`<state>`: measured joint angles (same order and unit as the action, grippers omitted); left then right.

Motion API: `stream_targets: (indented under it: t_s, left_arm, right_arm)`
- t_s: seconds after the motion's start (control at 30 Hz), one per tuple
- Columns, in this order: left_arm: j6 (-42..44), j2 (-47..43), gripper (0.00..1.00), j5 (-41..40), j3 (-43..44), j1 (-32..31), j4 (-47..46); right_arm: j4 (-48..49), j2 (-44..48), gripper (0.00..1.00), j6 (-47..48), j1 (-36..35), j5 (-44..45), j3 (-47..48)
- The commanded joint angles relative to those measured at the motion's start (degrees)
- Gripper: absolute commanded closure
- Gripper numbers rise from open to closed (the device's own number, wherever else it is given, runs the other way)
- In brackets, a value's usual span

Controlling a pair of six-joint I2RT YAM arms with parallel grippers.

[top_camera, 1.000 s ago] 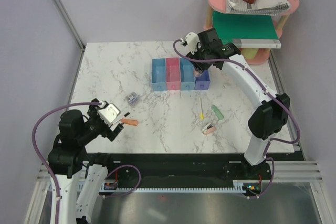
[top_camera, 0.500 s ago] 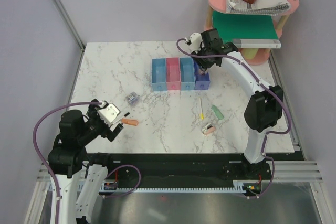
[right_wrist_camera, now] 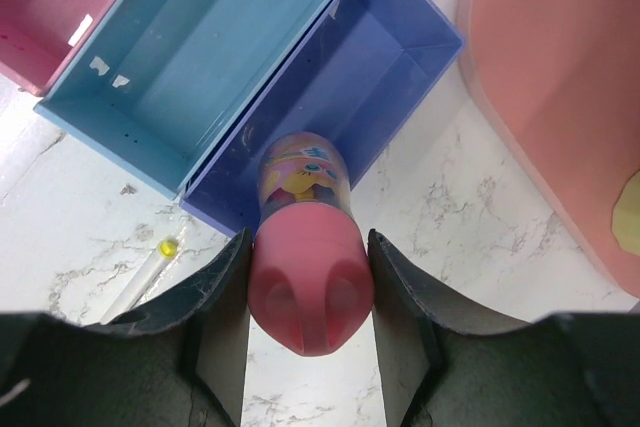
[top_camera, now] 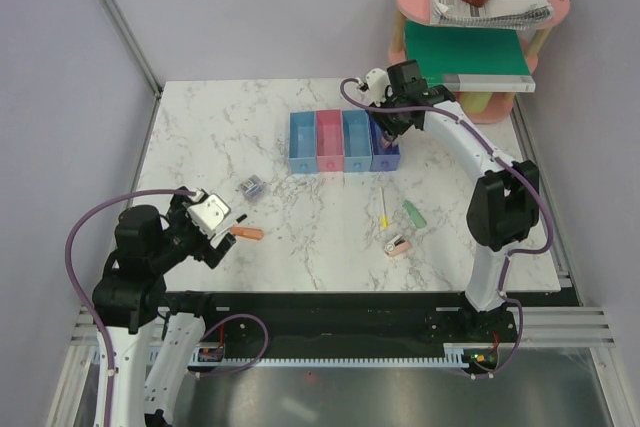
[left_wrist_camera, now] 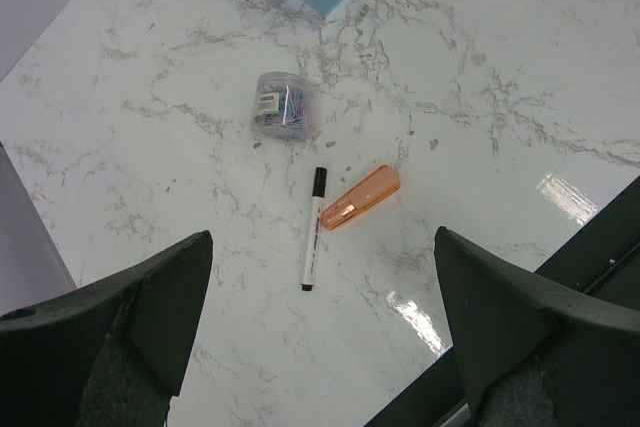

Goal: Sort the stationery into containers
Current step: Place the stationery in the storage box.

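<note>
My right gripper [right_wrist_camera: 308,247] is shut on the pink cylinder [right_wrist_camera: 305,277], holding it tilted with its far end over the near end of the dark blue bin [right_wrist_camera: 365,67]. In the top view this gripper [top_camera: 385,132] hangs over the right end of the joined bin row [top_camera: 303,169]. My left gripper [left_wrist_camera: 322,247] is open and empty, above the table near the orange stick [left_wrist_camera: 360,197] and the black-capped pen [left_wrist_camera: 313,229]. A clear-blue clip holder [left_wrist_camera: 282,107] lies beyond them. The thin yellow pen [top_camera: 384,207], green cap [top_camera: 413,213] and peach clip [top_camera: 397,245] lie at the front right.
The pink two-tier oval shelf [top_camera: 480,2] stands at the back right with a spiral notebook on top and a green book [top_camera: 465,52] below, close to my right arm. The table's front edge [top_camera: 350,292] is just behind my left gripper.
My right arm has swung its elbow inward and kept the pink cylinder over the dark blue bin. The left arm has barely moved.
</note>
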<state>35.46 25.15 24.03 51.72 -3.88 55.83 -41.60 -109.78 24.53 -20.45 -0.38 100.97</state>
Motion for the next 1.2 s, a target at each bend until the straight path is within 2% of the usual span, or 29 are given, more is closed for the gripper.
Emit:
stream_targets:
  t_s: [0.0,0.17,0.3,0.4,0.53,0.73,1.0,1.17]
  left_arm:
    - [1.98,0.34,0.02,0.58,-0.13,0.1,-0.02]
    - [1.8,0.6,0.02,1.19,-0.57,0.1,-0.37]
    - [1.45,0.52,0.02,1.72,-0.92,0.1,-0.81]
    - [1.45,0.52,0.02,1.72,-1.36,0.1,-0.9]
    - [1.54,0.17,0.02,1.72,-1.98,0.1,-1.16]
    - [0.57,0.17,0.02,2.77,-4.17,0.1,-3.09]
    - [-1.97,2.36,0.02,3.57,-8.3,0.1,-9.77]
    - [-3.12,5.43,0.02,2.78,-11.47,0.1,-18.01]
  right_arm:
    - [0.04,-0.96,1.0,0.87,0.06,-3.3,0.1]
    - [-3.04,-2.54,0.99,1.92,0.06,-6.2,0.28]
    - [-3.31,-3.69,0.93,2.62,-0.03,-6.65,-0.6]
    - [-3.31,-4.66,0.81,2.71,-0.03,-6.74,-0.51]
    - [-2.87,-4.22,0.56,2.54,-0.03,-6.56,0.19]
    - [-2.87,-1.68,0.35,2.62,0.06,-5.95,2.65]
    - [-2.61,3.25,0.16,1.22,-0.03,-6.74,5.38]
    - [-0.94,8.17,0.15,-0.89,0.06,-7.53,5.73]
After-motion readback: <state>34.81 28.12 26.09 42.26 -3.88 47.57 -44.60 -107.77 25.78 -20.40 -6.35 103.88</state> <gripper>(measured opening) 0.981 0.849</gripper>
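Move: My right hand still grips the pink-capped bottle by its cap over the near end of the storage box's dark-blue bin; that bin's middle is about 3 cm ahead, 1 cm left and 10 cm below. The light-blue bin is 3 cm ahead and 7 cm left, the yellow pen roughly 14 cm back and 1 cm left. From my open left hand the marker lies some 8 cm ahead, 2 cm right and 20 cm down; the orange pen is 7 cm ahead and 7 cm right. I lower the bottle about 5 cm into the near end of the dark-blue bin with my right hand, easing slightly back and tipping the fingers some 8 degrees down. I pause, spread the fingers off the cap and lift straight up about 7 cm. Meanwhile my left hand, staying open, sinks nearly 5 cm and then also edges forward towards the marker. ##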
